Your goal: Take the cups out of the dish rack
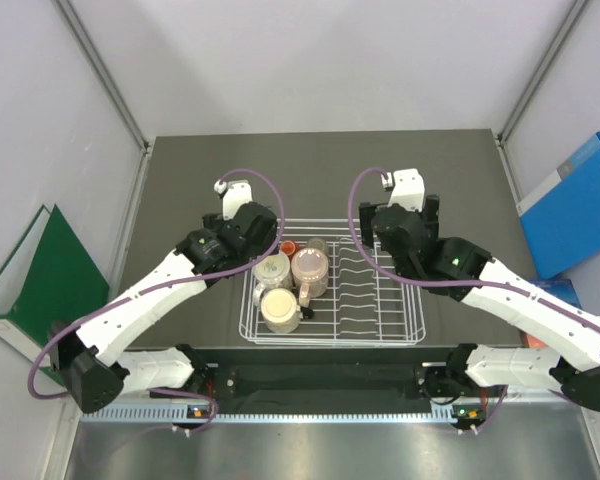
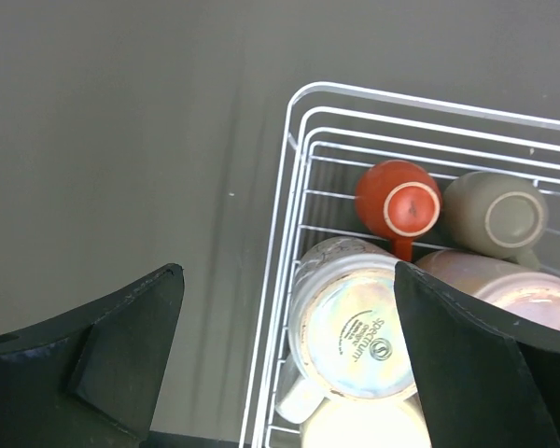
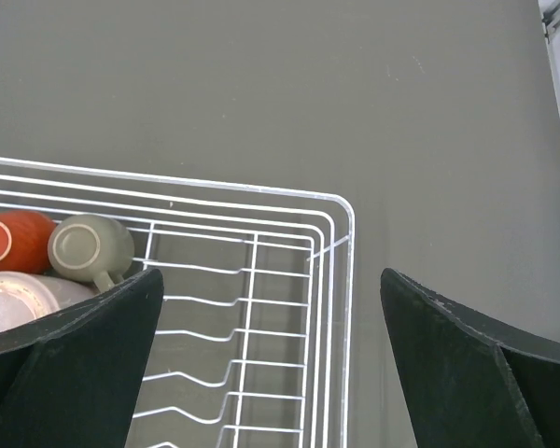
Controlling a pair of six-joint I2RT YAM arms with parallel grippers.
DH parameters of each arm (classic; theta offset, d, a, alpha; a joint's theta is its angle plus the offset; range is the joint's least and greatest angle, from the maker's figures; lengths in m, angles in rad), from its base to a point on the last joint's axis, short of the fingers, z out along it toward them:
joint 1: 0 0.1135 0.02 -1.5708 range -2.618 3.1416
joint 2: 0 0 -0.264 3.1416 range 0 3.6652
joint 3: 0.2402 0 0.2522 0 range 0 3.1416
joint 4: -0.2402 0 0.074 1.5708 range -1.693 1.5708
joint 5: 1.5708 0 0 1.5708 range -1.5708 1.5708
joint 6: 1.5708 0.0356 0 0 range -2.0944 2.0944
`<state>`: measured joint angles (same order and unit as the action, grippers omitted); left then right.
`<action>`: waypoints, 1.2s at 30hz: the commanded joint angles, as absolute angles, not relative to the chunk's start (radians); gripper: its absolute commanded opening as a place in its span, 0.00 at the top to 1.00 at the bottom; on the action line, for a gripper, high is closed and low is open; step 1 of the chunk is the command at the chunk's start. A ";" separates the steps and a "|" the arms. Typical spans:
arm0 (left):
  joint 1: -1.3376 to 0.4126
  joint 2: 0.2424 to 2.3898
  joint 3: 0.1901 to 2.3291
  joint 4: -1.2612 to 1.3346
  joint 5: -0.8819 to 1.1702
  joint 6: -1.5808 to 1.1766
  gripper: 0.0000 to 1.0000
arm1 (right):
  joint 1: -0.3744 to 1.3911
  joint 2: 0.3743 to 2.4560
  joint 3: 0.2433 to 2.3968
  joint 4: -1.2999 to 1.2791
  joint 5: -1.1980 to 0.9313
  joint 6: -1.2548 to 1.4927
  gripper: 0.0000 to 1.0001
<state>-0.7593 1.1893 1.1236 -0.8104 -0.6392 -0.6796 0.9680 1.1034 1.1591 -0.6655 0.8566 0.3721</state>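
The white wire dish rack [image 1: 417, 300] lies mid-table. Five cups stand upside down in its left part: a small red-orange cup [image 1: 289, 246], a small tan cup [image 1: 318, 245], a speckled mug [image 1: 271, 268], a pinkish-beige mug [image 1: 310, 272] and a cream mug [image 1: 279, 310]. My left gripper [image 1: 250, 235] is open above the rack's far left corner. In the left wrist view it [image 2: 289, 364] straddles the rack's left rim [image 2: 299, 140], with the speckled mug [image 2: 355, 331] between its fingers. My right gripper [image 1: 395, 235] is open and empty over the rack's far right corner [image 3: 341, 243].
A green folder [image 1: 40, 270] leans at the left wall and a blue folder [image 1: 580, 200] at the right wall. The rack's right part holds bare wavy plate slots [image 3: 252, 317]. Dark tabletop [image 2: 121, 140] surrounds the rack.
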 commanded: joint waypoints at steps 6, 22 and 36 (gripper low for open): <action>-0.758 1.160 1.144 -0.825 -0.615 -0.643 0.01 | 0.982 1.036 1.095 -0.618 0.905 0.495 0.00; -0.758 1.123 1.115 -0.811 -0.597 -0.568 0.01 | 1.256 1.178 1.213 -0.712 0.914 0.509 0.00; -0.759 1.081 1.043 -0.799 -0.516 -0.627 0.01 | 1.351 1.296 1.235 -0.706 0.882 0.684 0.00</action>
<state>-0.7593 1.1194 1.0752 -0.8219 -0.5674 -0.5850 1.3392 1.3113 1.1805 -0.7048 0.8532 0.6098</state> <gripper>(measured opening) 0.989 0.995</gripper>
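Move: My open right hand hangs high over the rack's right rear part. The pinkish cup lies about 17 cm to its left, 6 cm back and 20 cm below. From that cup, the grey cup stands 5 cm farther out and 3 cm right; the red cup 5 cm out and 3 cm left; the white cup 8 cm left, level with it. From my left hand the pinkish cup is about 15 cm right, 7 cm back and 15 cm below. With a small dip first, I sweep my right hand left about 12 cm and draw it back 7 or 8 cm, over the rack's empty slots towards the pinkish cup, then sink as the sweep slows, nearly 6 cm lower in all. The wrist swings some 15 degrees counter-clockwise and tips its open fingers slightly further down, touching nothing. ##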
